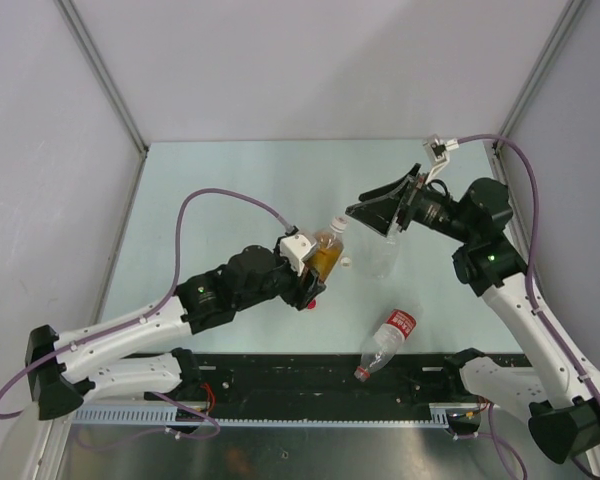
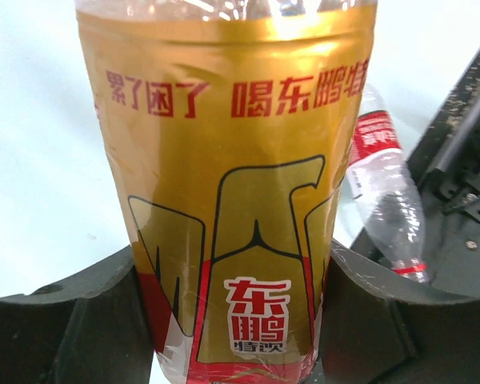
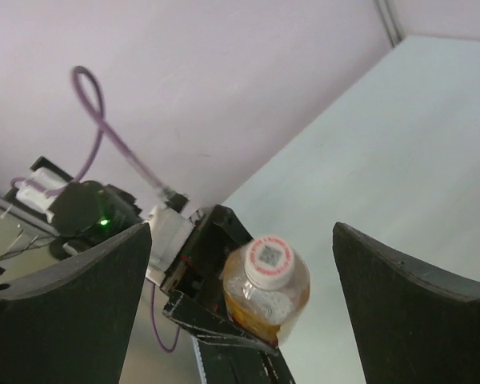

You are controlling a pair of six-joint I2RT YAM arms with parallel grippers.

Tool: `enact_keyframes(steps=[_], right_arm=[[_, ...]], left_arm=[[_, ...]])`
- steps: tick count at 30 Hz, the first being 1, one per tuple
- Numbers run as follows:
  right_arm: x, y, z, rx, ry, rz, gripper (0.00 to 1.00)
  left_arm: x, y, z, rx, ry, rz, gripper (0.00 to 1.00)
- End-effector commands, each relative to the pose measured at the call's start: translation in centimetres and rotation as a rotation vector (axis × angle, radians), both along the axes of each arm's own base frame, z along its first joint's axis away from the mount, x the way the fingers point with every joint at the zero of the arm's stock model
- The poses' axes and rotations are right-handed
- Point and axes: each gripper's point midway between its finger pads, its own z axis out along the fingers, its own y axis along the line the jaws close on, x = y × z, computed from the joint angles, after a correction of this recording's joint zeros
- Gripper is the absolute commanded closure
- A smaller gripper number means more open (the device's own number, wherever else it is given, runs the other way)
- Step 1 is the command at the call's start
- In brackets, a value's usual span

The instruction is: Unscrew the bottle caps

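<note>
My left gripper (image 1: 310, 272) is shut on the short amber bottle (image 1: 326, 258) and holds it tilted above the table. In the left wrist view its gold and red label (image 2: 232, 200) fills the gap between my two fingers (image 2: 80, 320). The white cap with a red printed ring (image 3: 270, 260) sits on the bottle's neck. My right gripper (image 1: 377, 214) hangs open just right of and above that cap, touching nothing; in its own view the cap lies between the wide-apart fingers (image 3: 424, 304). A small white cap (image 1: 347, 262) lies loose on the table.
A clear bottle with a red-white label (image 1: 388, 343) lies on its side near the front edge, also seen in the left wrist view (image 2: 384, 184). A clear unlabelled bottle (image 1: 382, 258) stands just under the right gripper. The black rail (image 1: 330, 375) runs along the near edge.
</note>
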Motion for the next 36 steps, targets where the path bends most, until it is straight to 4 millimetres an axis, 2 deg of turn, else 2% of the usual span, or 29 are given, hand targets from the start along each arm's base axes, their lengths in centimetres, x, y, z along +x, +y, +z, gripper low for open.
enact_keyframes(steps=[1, 6, 12, 17, 22, 26, 34, 36], right_arm=[[2.0, -0.3, -1.7, -0.031, 0.087, -0.078, 0.01], [3.1, 0.0, -3.8, -0.064, 0.185, -0.096, 0.01], [3.3, 1.4, -4.9, -0.085, 0.229, -0.08, 0.01], [3.2, 2.9, -5.8, -0.106, 0.253, -0.062, 0.07], [3.9, 3.4, -6.9, -0.121, 0.291, -0.082, 0.25], [4.6, 3.5, -7.5, -0.119, 0.327, -0.102, 0.34], [5.0, 3.8, -7.6, -0.102, 0.348, -0.101, 0.54], [5.0, 3.9, -7.6, -0.101, 0.348, -0.097, 0.63]], left_arm=[[2.6, 1.7, 2.4, 0.025, -0.078, 0.181, 1.0], [3.8, 3.0, 1.7, 0.123, -0.097, 0.297, 1.0], [4.5, 4.0, 0.8, 0.241, -0.137, 0.393, 1.0], [4.6, 4.0, 0.3, 0.309, -0.151, 0.42, 1.0], [4.5, 3.9, 0.1, 0.34, -0.159, 0.421, 1.0], [4.4, 3.7, 0.0, 0.352, -0.162, 0.417, 1.0], [4.2, 3.6, -0.4, 0.369, -0.159, 0.41, 1.0], [4.2, 3.6, -0.5, 0.374, -0.159, 0.41, 1.0]])
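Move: Roughly 4 cm to the right hand's left and 5 cm below it, level fore and aft, sits the cap of the orange bottle that the left hand already holds; from that left hand it is about 12 cm above, 4 cm ahead and 4 cm right. On the table, well below the right hand: a loose white cap about 6 cm ahead and 1 cm right, an opened clear bottle 4 cm ahead and 8 cm right, a red cap 6 cm left and 3 cm back. Sinking about 10 cm while going forward, then also left, the right hand brings its wide-open fingers down around the orange bottle's cap, pitching them some 25 degrees downward and closing them to under half opening at its sides. The left hand keeps its grip and carries the bottle about 6 cm forward and left, slightly down, turning to lean its top rightward into those fingers. ##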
